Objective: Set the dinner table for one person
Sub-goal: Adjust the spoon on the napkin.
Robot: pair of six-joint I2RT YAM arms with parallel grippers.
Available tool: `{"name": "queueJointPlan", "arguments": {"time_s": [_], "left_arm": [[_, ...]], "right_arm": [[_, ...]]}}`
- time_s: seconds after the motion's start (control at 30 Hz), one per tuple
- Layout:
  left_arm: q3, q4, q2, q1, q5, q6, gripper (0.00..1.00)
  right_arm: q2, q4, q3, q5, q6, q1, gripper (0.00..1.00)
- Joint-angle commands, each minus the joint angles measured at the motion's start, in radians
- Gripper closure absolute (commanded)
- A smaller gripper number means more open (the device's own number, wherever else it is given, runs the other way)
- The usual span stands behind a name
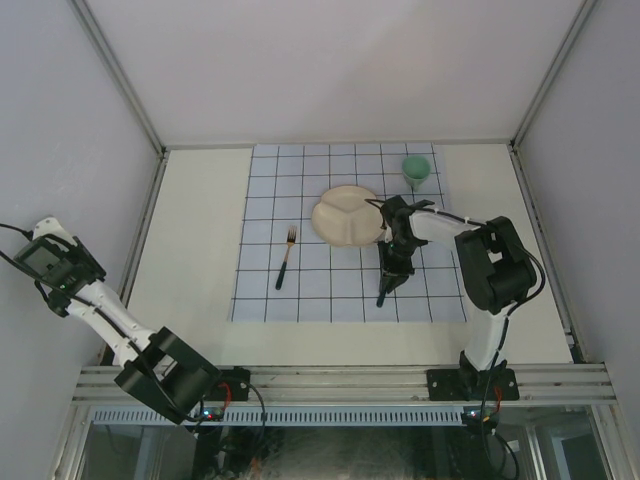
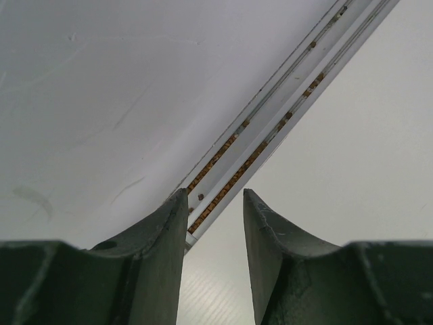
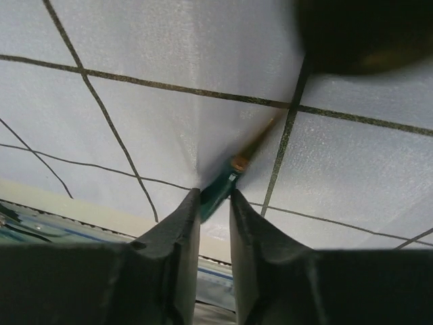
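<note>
The cream dinner table [image 1: 195, 240] carries a pale-blue grid cloth [image 1: 340, 295]. On the cloth lie a cream divided plate [image 1: 345, 215], a fork [image 1: 287, 257] left of it and a green cup [image 1: 416, 170] at the back right. My right gripper [image 1: 391, 268] is low over the cloth just right of the plate. In the right wrist view the right gripper [image 3: 215, 193] is shut on the teal handle of a utensil [image 3: 223, 184], whose coppery shaft runs away over the cloth. My left gripper [image 1: 45, 262] hangs far left off the cloth. The left wrist view shows the left gripper [image 2: 215, 193] open and empty.
A metal frame rail [image 2: 270, 128] and the white side wall fill the left wrist view. Enclosure walls and corner posts [image 1: 120, 75] ring the table. The near cloth edge [image 3: 81, 210] and the table's front rail lie just behind the right fingers.
</note>
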Motion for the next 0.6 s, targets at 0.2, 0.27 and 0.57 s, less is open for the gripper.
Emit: {"name": "queueJointPlan", "arguments": {"time_s": [0.2,0.27,0.57], "left_arm": [[0.064,0.044,0.004,-0.007,-0.002,0.008,0.57],[0.059,0.044,0.003,-0.006,-0.004,0.012,0.57],[0.062,0.049,0.007,-0.007,0.016,0.008,0.57]], "right_arm": [[-0.024,0.012,0.024,0.047,0.006,-0.002,0.97],[-0.042,0.009,0.024,0.062,0.002,-0.004,0.98],[-0.168,-0.010,0.006,0.156,-0.025,-0.072,1.00]]}}
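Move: The right hand is down at the napkin with its nearly shut fingers around the rear part of the spoon's handle; the spoon's middle lies about 4 cm ahead and 1 cm to the right, slightly below. The plate is some 16 cm ahead and 8 cm to the left, and the fork 7 cm ahead and 21 cm to the left, both about 1 cm below. From the raised left hand the spoon is about 66 cm to the right, 5 cm ahead and 19 cm below. The right hand stays low in place while its fingers close the rest of the way and pinch the spoon's dark handle, then keep their hold. Only after that does it set off, gathering speed, up, forward and to the right by roughly 1.5 cm each way, about 3 cm in all, carrying the spoon along the plate's right side as the fingertips tilt some 5 degrees back towards the base. ##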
